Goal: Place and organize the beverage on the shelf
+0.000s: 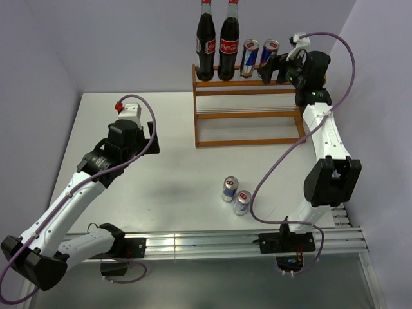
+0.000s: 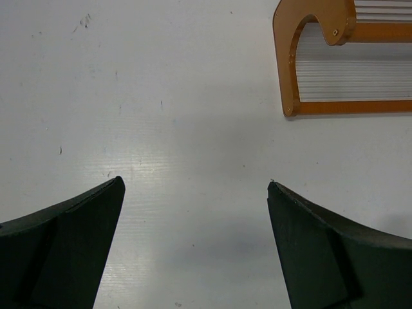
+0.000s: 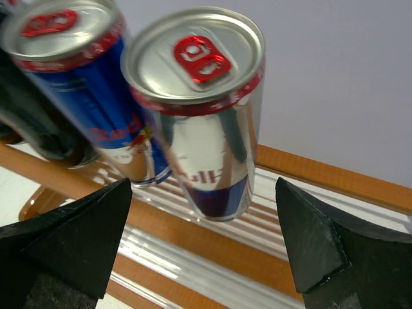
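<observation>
The orange-brown shelf (image 1: pixel 248 116) stands at the back of the table. On its top tier are two cola bottles (image 1: pixel 206 45) (image 1: pixel 229 44), and to their right two blue-and-silver cans (image 1: pixel 250 58) (image 1: pixel 268 53). My right gripper (image 1: pixel 278 67) is open at the rightmost can. In the right wrist view that can (image 3: pixel 212 122) stands upright on the slats between the spread fingers (image 3: pixel 77 225), touching neither. Its neighbour (image 3: pixel 77 77) stands just to the left. Two more cans (image 1: pixel 230 188) (image 1: pixel 243 202) stand on the table. My left gripper (image 2: pixel 196 183) is open over bare table.
The shelf's lower tier (image 1: pixel 250 136) holds nothing. The shelf's left end post (image 2: pixel 286 64) lies ahead and to the right of the left gripper. A purple cable (image 1: pixel 283 154) loops beside the right arm. A metal rail (image 1: pixel 212 243) runs along the near edge.
</observation>
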Controlling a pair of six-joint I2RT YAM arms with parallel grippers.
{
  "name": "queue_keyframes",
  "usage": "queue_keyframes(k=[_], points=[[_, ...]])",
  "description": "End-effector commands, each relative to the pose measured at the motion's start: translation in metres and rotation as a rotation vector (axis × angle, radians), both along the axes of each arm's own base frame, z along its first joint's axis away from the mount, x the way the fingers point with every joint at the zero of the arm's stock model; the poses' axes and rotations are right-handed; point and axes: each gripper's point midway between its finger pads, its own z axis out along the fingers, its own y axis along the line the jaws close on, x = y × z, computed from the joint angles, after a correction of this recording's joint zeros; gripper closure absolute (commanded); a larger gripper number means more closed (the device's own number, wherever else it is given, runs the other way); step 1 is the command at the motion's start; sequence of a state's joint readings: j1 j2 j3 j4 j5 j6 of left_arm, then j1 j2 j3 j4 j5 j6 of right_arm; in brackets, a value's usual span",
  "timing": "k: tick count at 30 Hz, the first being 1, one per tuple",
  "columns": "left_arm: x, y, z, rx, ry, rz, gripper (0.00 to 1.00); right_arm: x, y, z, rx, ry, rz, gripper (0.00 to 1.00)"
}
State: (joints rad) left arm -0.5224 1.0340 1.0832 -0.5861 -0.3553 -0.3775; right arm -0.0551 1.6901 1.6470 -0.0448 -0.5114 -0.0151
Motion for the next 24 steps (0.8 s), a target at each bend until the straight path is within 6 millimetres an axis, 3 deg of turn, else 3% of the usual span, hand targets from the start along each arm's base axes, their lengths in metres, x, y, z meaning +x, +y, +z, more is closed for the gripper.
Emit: queue_keyframes(k=[1, 3, 8, 9, 10, 11, 12, 13, 16, 17, 19, 24], points=[[0.006, -0.004, 0.008, -0.010, -0.034, -0.021, 0.00, -0.024, -0.005, 0.048, 0.004, -0.113, -0.029, 0.01], [0.006, -0.005, 0.009, -0.019, -0.034, -0.024, 0.01, -0.032, -0.010, 0.059, 0.037, -0.120, -0.073, 0.00], [0.007, -0.014, 0.010, -0.064, -0.012, -0.035, 0.00, -0.063, -0.024, 0.049, 0.115, -0.008, -0.211, 0.00], [0.006, -0.017, 0.015, -0.082, -0.014, -0.044, 0.01, -0.076, -0.034, 0.049, 0.118, -0.009, -0.288, 0.00], [0.006, -0.019, 0.016, -0.092, -0.008, -0.050, 0.00, -0.085, -0.030, 0.043, 0.119, 0.022, -0.306, 0.00], [0.006, -0.022, 0.020, -0.111, -0.008, -0.053, 0.00, -0.102, -0.028, 0.051, 0.136, 0.016, -0.322, 0.00], [0.005, -0.024, 0.022, -0.121, -0.007, -0.055, 0.00, -0.110, -0.029, 0.039, 0.129, 0.045, -0.345, 0.00], [0.005, -0.026, 0.024, -0.134, -0.004, -0.060, 0.00, -0.121, -0.016, 0.029, 0.113, 0.083, -0.352, 0.00], [0.004, -0.031, 0.032, -0.174, -0.001, -0.057, 0.00, -0.155, -0.014, 0.014, 0.103, 0.111, -0.445, 0.00], [0.003, -0.036, 0.032, -0.188, 0.005, -0.057, 0.01, -0.171, 0.000, 0.017, 0.108, 0.100, -0.418, 0.00], [0.003, -0.038, 0.031, -0.180, 0.011, -0.038, 0.01, -0.187, 0.001, -0.005, 0.084, 0.162, -0.457, 0.00], [-0.009, -0.079, 0.022, -0.130, 0.055, -0.044, 0.01, -0.225, -0.002, -0.030, 0.092, 0.213, -0.526, 0.00]])
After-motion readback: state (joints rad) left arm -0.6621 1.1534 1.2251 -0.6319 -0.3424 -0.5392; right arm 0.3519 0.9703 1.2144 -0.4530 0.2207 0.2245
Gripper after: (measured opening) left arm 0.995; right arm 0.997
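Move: From the right hand, the farther can left on the table lies about 33 cm back, 13 cm to its left and 30 cm below. The nearer table can stands some 6 cm closer to the base and 4 cm farther right than that one. The just-placed can on the top shelf is only about 3 cm ahead and 1 cm left; the other shelf can is roughly 6 cm left of it. From the left hand, the farther table can lies about 10 cm back, 27 cm right and 19 cm below. The right hand, jaws already wide open, backs clear of the just-placed can and speeds up, about 20 cm back towards the base and the two table cans. It rises a few centimetres at first, then sinks again and eases left, turning some 20 degrees clockwise and tipping slightly down. The left hand, open and empty, swings about 6 cm to the right. ##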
